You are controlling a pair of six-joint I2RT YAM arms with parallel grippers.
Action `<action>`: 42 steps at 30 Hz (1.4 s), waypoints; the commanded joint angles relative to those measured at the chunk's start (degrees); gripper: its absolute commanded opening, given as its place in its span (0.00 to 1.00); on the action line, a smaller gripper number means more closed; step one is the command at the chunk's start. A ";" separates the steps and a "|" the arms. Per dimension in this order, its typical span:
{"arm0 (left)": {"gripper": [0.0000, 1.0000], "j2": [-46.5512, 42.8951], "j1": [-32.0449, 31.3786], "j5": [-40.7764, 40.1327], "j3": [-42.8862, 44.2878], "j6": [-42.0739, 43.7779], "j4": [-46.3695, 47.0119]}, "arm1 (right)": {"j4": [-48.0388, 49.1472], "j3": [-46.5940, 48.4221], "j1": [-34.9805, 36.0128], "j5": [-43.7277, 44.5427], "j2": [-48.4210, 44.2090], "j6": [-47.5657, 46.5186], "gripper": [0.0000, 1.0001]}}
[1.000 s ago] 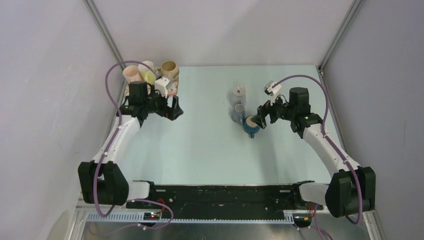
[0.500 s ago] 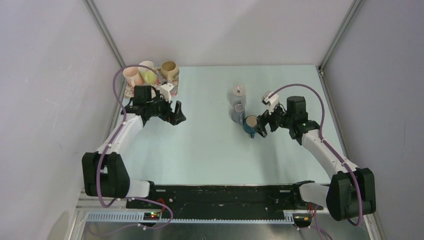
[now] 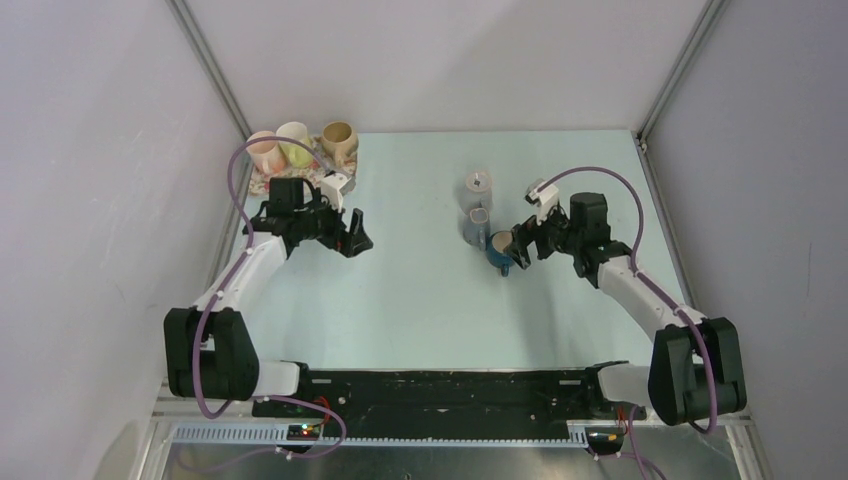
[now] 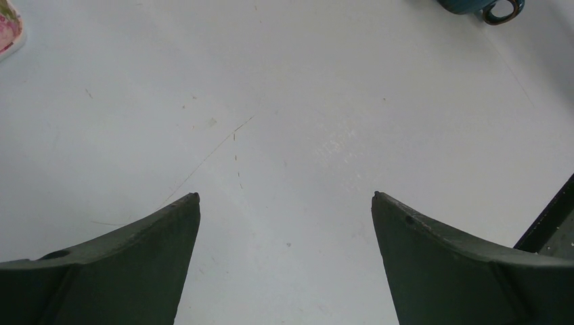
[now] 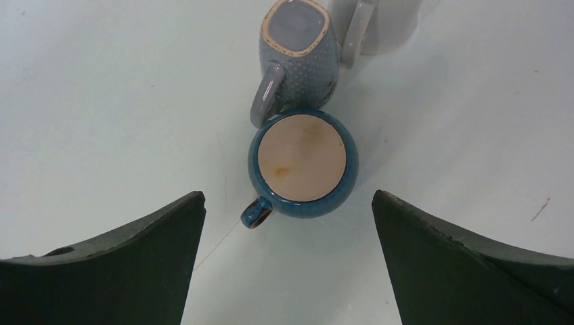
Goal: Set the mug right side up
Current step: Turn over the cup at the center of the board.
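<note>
The blue mug [image 5: 302, 166] stands upside down on the table, its tan unglazed base facing up and its small handle [image 5: 256, 212] pointing toward my left finger. My right gripper [image 5: 288, 194] hovers open just short of it, touching nothing. From above, the mug [image 3: 499, 251] sits right of centre with the right gripper [image 3: 519, 249] close beside it on the right. My left gripper [image 3: 355, 233] hangs open over bare table at left centre. In the left wrist view the left gripper [image 4: 285, 196] holds nothing, and the mug [image 4: 474, 5] shows at the top edge.
A grey-blue mug with its squarish base facing up touches the blue mug's far side. Behind it stands a pale grey mug [image 3: 478, 185]. Three light cups [image 3: 295, 142] sit on a floral tray [image 3: 345, 181] at the back left corner.
The right gripper has shifted a little and lowered beside the blue mug. The left gripper has drifted slightly toward the near edge. Both stay open.
</note>
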 commanded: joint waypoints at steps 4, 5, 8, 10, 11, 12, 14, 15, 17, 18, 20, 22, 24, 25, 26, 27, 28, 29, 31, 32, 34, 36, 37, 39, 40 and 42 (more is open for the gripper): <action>1.00 -0.38 -0.08 2.24 -0.21 0.00 1.82 | 6.19 -0.07 1.47 4.12 5.00 2.14 0.99; 1.00 -0.35 -0.02 2.23 -0.22 0.04 1.90 | 6.51 -0.07 1.93 4.81 5.43 2.44 0.99; 1.00 -0.51 -0.01 2.07 -0.23 0.12 1.91 | 8.08 -0.07 3.40 9.04 7.23 3.20 0.99; 1.00 -0.63 -0.08 1.83 -0.32 0.14 1.92 | 8.43 0.14 4.94 12.41 7.65 3.89 1.00; 1.00 -0.65 -0.07 1.72 -0.33 0.19 1.99 | 8.04 0.62 5.91 14.54 7.72 4.39 0.99; 1.00 -0.70 -0.08 1.46 -0.31 0.20 1.96 | 7.83 0.89 6.35 15.29 7.84 4.77 0.99; 1.00 -0.57 -0.02 1.17 -0.32 0.18 1.92 | 7.19 1.39 7.15 16.32 7.80 5.96 0.99; 1.00 -0.49 -0.01 1.13 -0.29 0.12 1.92 | 6.76 1.52 7.43 16.44 8.02 6.25 1.00; 1.00 -0.42 -0.01 0.94 -0.23 0.06 1.94 | 6.16 1.57 8.20 17.94 8.54 6.10 1.00; 1.00 -0.46 -0.01 0.88 -0.27 0.10 1.97 | 6.01 1.72 8.68 18.49 8.78 6.02 0.99; 1.00 -0.57 -0.02 0.69 -0.27 0.13 1.93 | 5.36 2.33 9.28 20.19 9.60 6.24 1.00; 1.00 -0.54 -0.03 0.57 -0.27 0.12 1.94 | 4.52 3.74 9.86 21.50 10.56 6.84 1.00; 1.00 -0.36 -0.05 0.58 -0.19 0.10 1.93 | 2.23 5.88 10.17 21.80 12.07 7.68 0.99; 1.00 -0.09 -0.04 0.63 -0.22 0.12 1.93 | 0.40 6.64 10.19 21.55 13.35 7.73 0.99; 1.00 0.05 -0.06 0.59 -0.15 0.03 1.92 | -0.43 8.13 10.39 21.43 13.96 7.64 0.99; 1.00 0.43 -0.03 0.59 -0.07 -0.04 1.97 | -1.89 8.82 10.48 21.39 15.18 7.53 0.99; 1.00 0.62 -0.01 0.61 0.04 -0.14 2.00 | -2.54 10.06 10.77 21.40 15.71 7.32 1.00; 1.00 0.88 -0.05 0.59 0.11 -0.26 1.96 | -3.65 10.58 10.89 21.29 16.67 7.33 1.00; 1.00 1.13 -0.07 0.56 0.22 -0.44 1.95 | -4.83 11.59 11.38 21.08 18.05 7.26 0.99; 1.00 1.15 -0.09 0.60 0.24 -0.40 2.00 | -5.67 12.29 11.72 21.35 18.46 7.10 0.99; 1.00 1.11 -0.08 0.63 0.22 -0.49 1.94 | -6.81 13.46 12.26 22.69 20.39 7.13 0.99; 1.00 0.89 -0.07 0.65 0.16 -0.51 1.95 | -7.79 14.53 12.52 23.92 21.74 6.99 0.99; 1.00 0.72 -0.08 0.67 0.18 -0.52 1.95 | -8.13 14.83 12.56 24.16 22.11 6.81 0.99; 1.00 0.58 -0.02 0.66 0.12 -0.55 1.94 | -9.53 16.13 12.63 24.67 23.34 6.27 0.99; 1.00 0.61 -0.07 0.69 0.07 -0.56 1.93 | -10.36 16.33 12.57 24.79 24.07 6.19 0.99; 1.00 0.55 -0.06 0.69 0.09 -0.56 1.95 | -11.16 16.74 12.41 24.41 24.61 6.01 0.99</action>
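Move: Below and ahead of the open right hand sits the upside-down blue mug, roughly 3 cm forward, 3 cm to the left and 9 cm down. The grey dimpled mug stands close beside it, some 6 cm farther out and 6 cm more to the left; a pale mug lies beyond that, about 18 cm forward and 9 cm left of the hand. From the idle left hand the blue mug is around 33 cm right, 3 cm forward and 10 cm down. Sinking about 8 cm onto the blue mug, the right hand also eases some 3 cm forward and 3 cm left, while its fingers tip about 20 degrees steeper and the wrist turns roughly 10 degrees clockwise. The jaws stay wide open and come down around the mug, one finger on each side, without closing; whether a pad touches can't be seen. ##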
